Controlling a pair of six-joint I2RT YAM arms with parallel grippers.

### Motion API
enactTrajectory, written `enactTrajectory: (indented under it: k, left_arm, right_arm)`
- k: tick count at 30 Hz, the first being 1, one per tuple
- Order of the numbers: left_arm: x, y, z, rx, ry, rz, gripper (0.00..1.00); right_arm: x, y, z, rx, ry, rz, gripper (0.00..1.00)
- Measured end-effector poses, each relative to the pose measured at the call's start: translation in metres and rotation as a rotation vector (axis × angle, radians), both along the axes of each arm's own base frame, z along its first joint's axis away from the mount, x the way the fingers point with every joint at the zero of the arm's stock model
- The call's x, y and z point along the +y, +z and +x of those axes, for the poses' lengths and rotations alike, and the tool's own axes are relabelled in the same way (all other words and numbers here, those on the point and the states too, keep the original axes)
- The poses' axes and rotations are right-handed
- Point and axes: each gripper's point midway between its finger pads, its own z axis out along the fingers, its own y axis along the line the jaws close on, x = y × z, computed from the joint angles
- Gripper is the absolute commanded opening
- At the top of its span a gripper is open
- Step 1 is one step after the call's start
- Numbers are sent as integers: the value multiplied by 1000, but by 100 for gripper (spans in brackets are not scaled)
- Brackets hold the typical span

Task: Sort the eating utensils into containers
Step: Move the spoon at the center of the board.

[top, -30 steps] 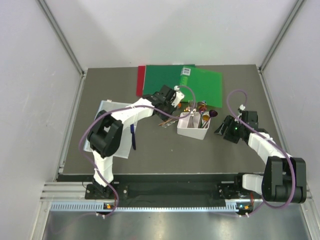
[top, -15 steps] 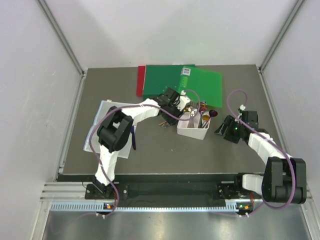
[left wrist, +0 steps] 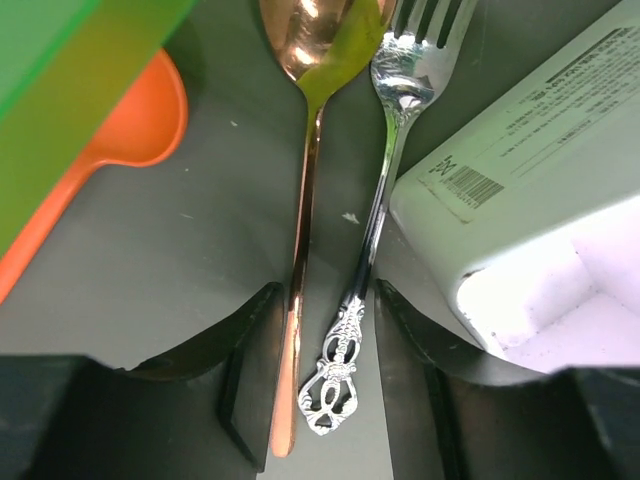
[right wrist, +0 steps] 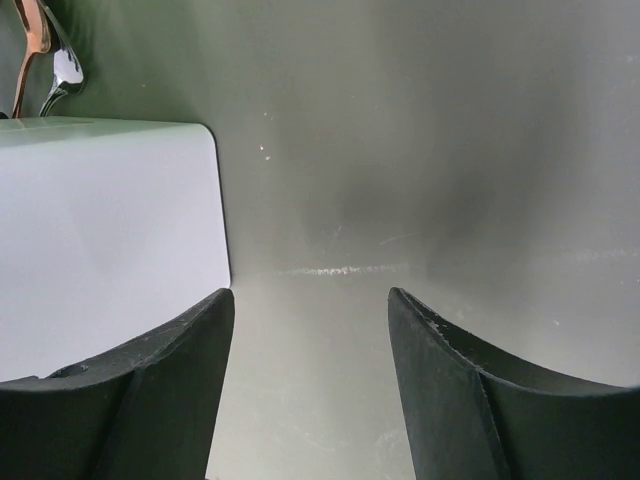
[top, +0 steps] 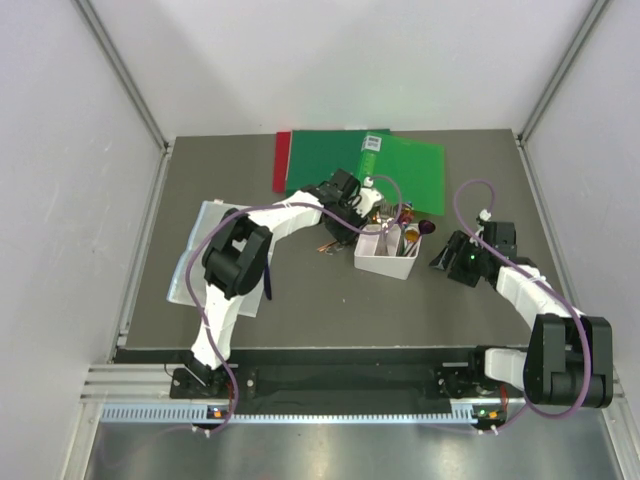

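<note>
In the left wrist view a copper spoon [left wrist: 305, 150] and a silver fork [left wrist: 395, 120] with an ornate handle lie side by side on the dark table. My left gripper [left wrist: 328, 300] is open and straddles both handle ends, its left finger right against the spoon. An orange spoon [left wrist: 130, 130] lies to the left. The white bin [left wrist: 540, 200] is at the right. From above, my left gripper [top: 362, 205] sits just left of the bin [top: 385, 262], which holds several utensils. My right gripper [top: 445, 255] is open beside the bin's right wall [right wrist: 110, 230], holding nothing.
A green folder [top: 400, 170] and a red folder [top: 281, 160] lie at the back. A clear plastic sheet [top: 200, 250] lies at the left with a dark blue utensil [top: 266, 275] at its edge. More utensils [top: 425, 226] lie behind the bin.
My left arm has swung right, bringing its gripper closer to the bin and over the spoon and fork. The right arm has not moved.
</note>
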Motion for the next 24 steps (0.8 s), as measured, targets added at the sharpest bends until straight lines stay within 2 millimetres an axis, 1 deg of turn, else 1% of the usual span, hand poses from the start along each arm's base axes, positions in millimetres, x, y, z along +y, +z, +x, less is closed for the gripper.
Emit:
enactTrajectory:
  k: [3,4,5,8,9,11,15,19,24]
  left_arm:
    - [0,0,-2,8,-4,3,43]
    - [0,-1,-3,8,-5,4,40]
    - [-1,-1,-3,10,-6,4,34]
    - [-3,-1,-7,15,-14,6,22]
    - [-5,-2,-10,18,-18,9,20]
    - [-5,-3,-13,22,-20,14,17]
    - [-2,-4,-19,23,-14,23,16]
    - [12,-5,-37,40,32,57,13]
    - [26,-7,-49,64,109,80,11]
  right_arm:
    - [0,0,0,-1,0,0,63]
    - [0,0,0,-2,0,0,63]
    - [0,0,0,-2,0,0,63]
    - [0,0,1,-5,0,0,63]
    - [0,1,1,-6,0,0,63]
    - [0,0,1,-5,0,0,63]
    - [0,0,1,-5,0,0,63]
    - [0,0,2,-9,0,0,63]
    - [0,0,3,-10,-1,1,63]
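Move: Between the open left fingers lie the handles of the copper spoon and the silver fork. The spoon's middle is about 2 cm ahead and 4 cm right, 1 cm below. The fork's middle lies roughly 1 cm ahead and 6 cm right, beside it; the white box, some 15 cm right and 4 cm back; the orange spoon, about 9 cm ahead and 2 cm left. From the right hand, the copper spoon is roughly 5 cm ahead and 28 cm left. Closing on both handles at once, the left fingers pinch the copper spoon and the fork together while the hand eases back a little. It then drags them about 5 cm back overall towards the robot and some 3 cm left, staying low over the table and turning slightly counter-clockwise. ##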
